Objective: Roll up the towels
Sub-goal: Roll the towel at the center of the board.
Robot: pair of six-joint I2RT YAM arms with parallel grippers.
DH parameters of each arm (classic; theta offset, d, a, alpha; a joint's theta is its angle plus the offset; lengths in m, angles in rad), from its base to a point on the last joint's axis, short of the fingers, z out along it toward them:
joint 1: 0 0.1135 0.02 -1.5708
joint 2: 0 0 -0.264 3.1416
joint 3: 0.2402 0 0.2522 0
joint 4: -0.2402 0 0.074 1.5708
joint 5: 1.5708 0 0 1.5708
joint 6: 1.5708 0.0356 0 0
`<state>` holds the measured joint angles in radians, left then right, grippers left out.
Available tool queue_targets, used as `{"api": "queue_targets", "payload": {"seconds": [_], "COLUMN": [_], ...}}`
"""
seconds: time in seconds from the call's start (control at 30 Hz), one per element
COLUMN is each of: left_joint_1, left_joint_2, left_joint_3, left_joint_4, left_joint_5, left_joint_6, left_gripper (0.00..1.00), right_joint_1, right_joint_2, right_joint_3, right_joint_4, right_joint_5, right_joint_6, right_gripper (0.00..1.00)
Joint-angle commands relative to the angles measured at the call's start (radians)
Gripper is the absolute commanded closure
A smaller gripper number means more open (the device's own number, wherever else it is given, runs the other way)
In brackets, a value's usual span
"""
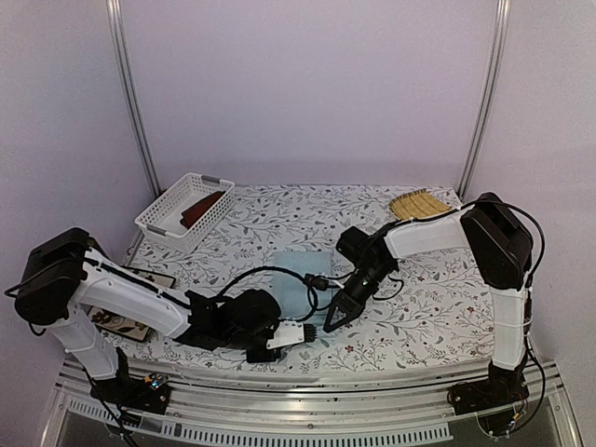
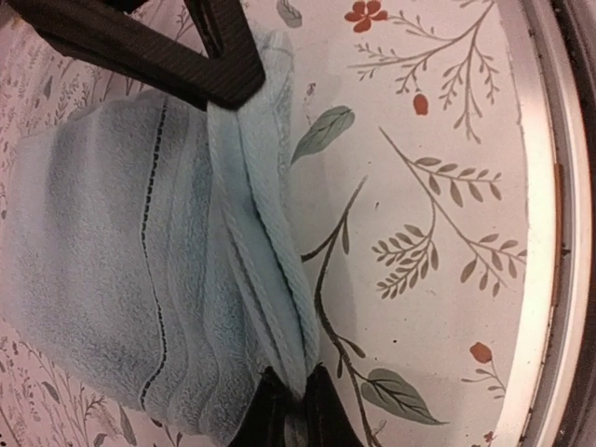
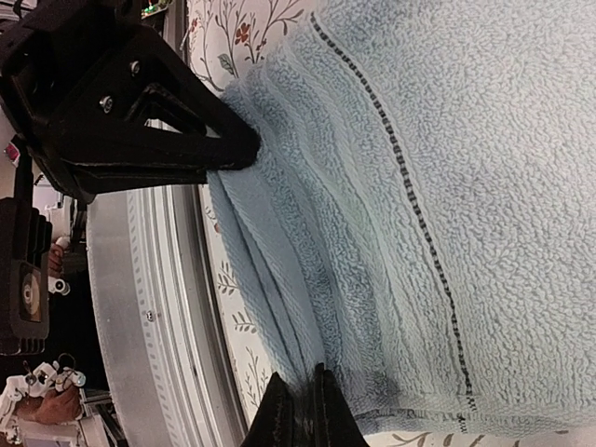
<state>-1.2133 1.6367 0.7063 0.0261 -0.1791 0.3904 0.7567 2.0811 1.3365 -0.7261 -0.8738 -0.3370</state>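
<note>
The light blue towel (image 1: 303, 270) lies flat on the floral tablecloth in the middle of the table. Its near hem (image 2: 270, 279) is gathered into a raised ridge. My left gripper (image 1: 282, 337) (image 2: 298, 402) is shut on the left end of that hem. At the other end, my right gripper (image 1: 327, 324) (image 3: 307, 399) is shut on it too; in the left wrist view it shows as the right gripper (image 2: 233, 88). In the right wrist view the left gripper (image 3: 237, 154) pinches the far end. The rust-red towel (image 1: 205, 207) lies in the white basket (image 1: 160, 222) at the back left.
A yellow bamboo mat (image 1: 419, 203) lies at the back right corner. A dark-framed card (image 1: 140, 279) lies under the left arm. The metal rail of the table's near edge (image 2: 549, 233) runs close beside the gathered hem.
</note>
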Motion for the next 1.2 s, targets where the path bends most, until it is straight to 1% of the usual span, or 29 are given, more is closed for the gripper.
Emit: {"api": "queue_targets", "payload": {"seconds": [0.0,0.07,0.13,0.17,0.3,0.37,0.4,0.53,0.63,0.8,0.93,1.03,1.17], "left_joint_1": [0.018,0.044,0.079,0.091,0.136,0.15,0.154,0.162,0.165,0.181,0.215,0.255,0.314], "left_joint_2": [-0.003,0.023,0.06,0.075,0.104,0.117,0.12,0.128,0.145,0.144,0.144,0.155,0.182], "left_joint_3": [0.082,0.13,0.177,0.198,0.239,0.252,0.256,0.261,0.287,0.312,0.32,0.335,0.349], "left_joint_4": [-0.129,-0.19,-0.249,-0.272,-0.325,-0.358,-0.369,-0.377,-0.404,-0.417,-0.425,-0.437,-0.437], "left_joint_5": [0.174,0.241,0.303,0.335,0.431,0.468,0.484,0.506,0.507,0.523,0.559,0.619,0.697], "left_joint_6": [0.007,0.002,-0.01,-0.016,-0.019,-0.008,-0.002,-0.004,-0.008,-0.022,-0.031,-0.031,-0.051], "left_gripper": [1.0,1.0,1.0,1.0,1.0,1.0,1.0,0.99,0.97,0.98,0.98,0.98,0.98], "right_joint_1": [-0.012,-0.012,-0.013,-0.015,-0.05,-0.072,-0.082,-0.1,-0.1,-0.1,-0.095,-0.073,0.032], "right_joint_2": [-0.018,-0.037,-0.062,-0.076,-0.134,-0.169,-0.189,-0.249,-0.296,-0.446,-0.592,-0.686,-0.747], "right_joint_3": [0.001,-0.01,-0.03,-0.044,-0.053,-0.055,-0.057,-0.073,-0.117,-0.296,-0.432,-0.52,-0.604], "right_joint_4": [0.008,0.021,0.039,0.051,0.064,0.07,0.072,0.08,0.115,0.268,0.417,0.507,0.584], "right_joint_5": [0.044,0.095,0.142,0.165,0.203,0.234,0.241,0.251,0.273,0.32,0.41,0.483,0.626], "right_joint_6": [-0.016,-0.011,-0.008,-0.008,-0.005,0.004,0.005,-0.007,-0.024,-0.103,-0.16,-0.208,-0.325], "right_gripper": [0.95,0.83,0.69,0.65,0.62,0.59,0.55,0.54,0.54,0.56,0.56,0.56,0.55]}}
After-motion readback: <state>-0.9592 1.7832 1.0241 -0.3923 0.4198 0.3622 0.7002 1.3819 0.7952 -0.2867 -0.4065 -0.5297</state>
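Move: Both hands already pinch the rolled near edge of the pale blue towel. Its middle lies about 13 cm ahead and 5 cm right of the left hand, and some 10 cm ahead and 5 cm left of the right hand, both times 2 or 3 cm lower. From the left hand, the table's near edge is roughly 8 cm straight back, and the flowered tray about 38 cm left and 11 cm ahead, both a little lower. The right hand dips slightly as its fingers open about halfway and let go of the towel's folded edge, then swings forward over the towel side and upward before curving away to the right, ending about 8 cm right, 7 cm up and 4 cm forward, its wrist turned some 50 degrees so that the fingers no longer point back but mostly down. The left hand stays low with its pinch on the left part of the fold, shifting only a couple of centimetres right and then slightly back and forward again, while its wrist tips over by about 30 degrees, taking the fingers from forward-slanting to pointing down and right. ##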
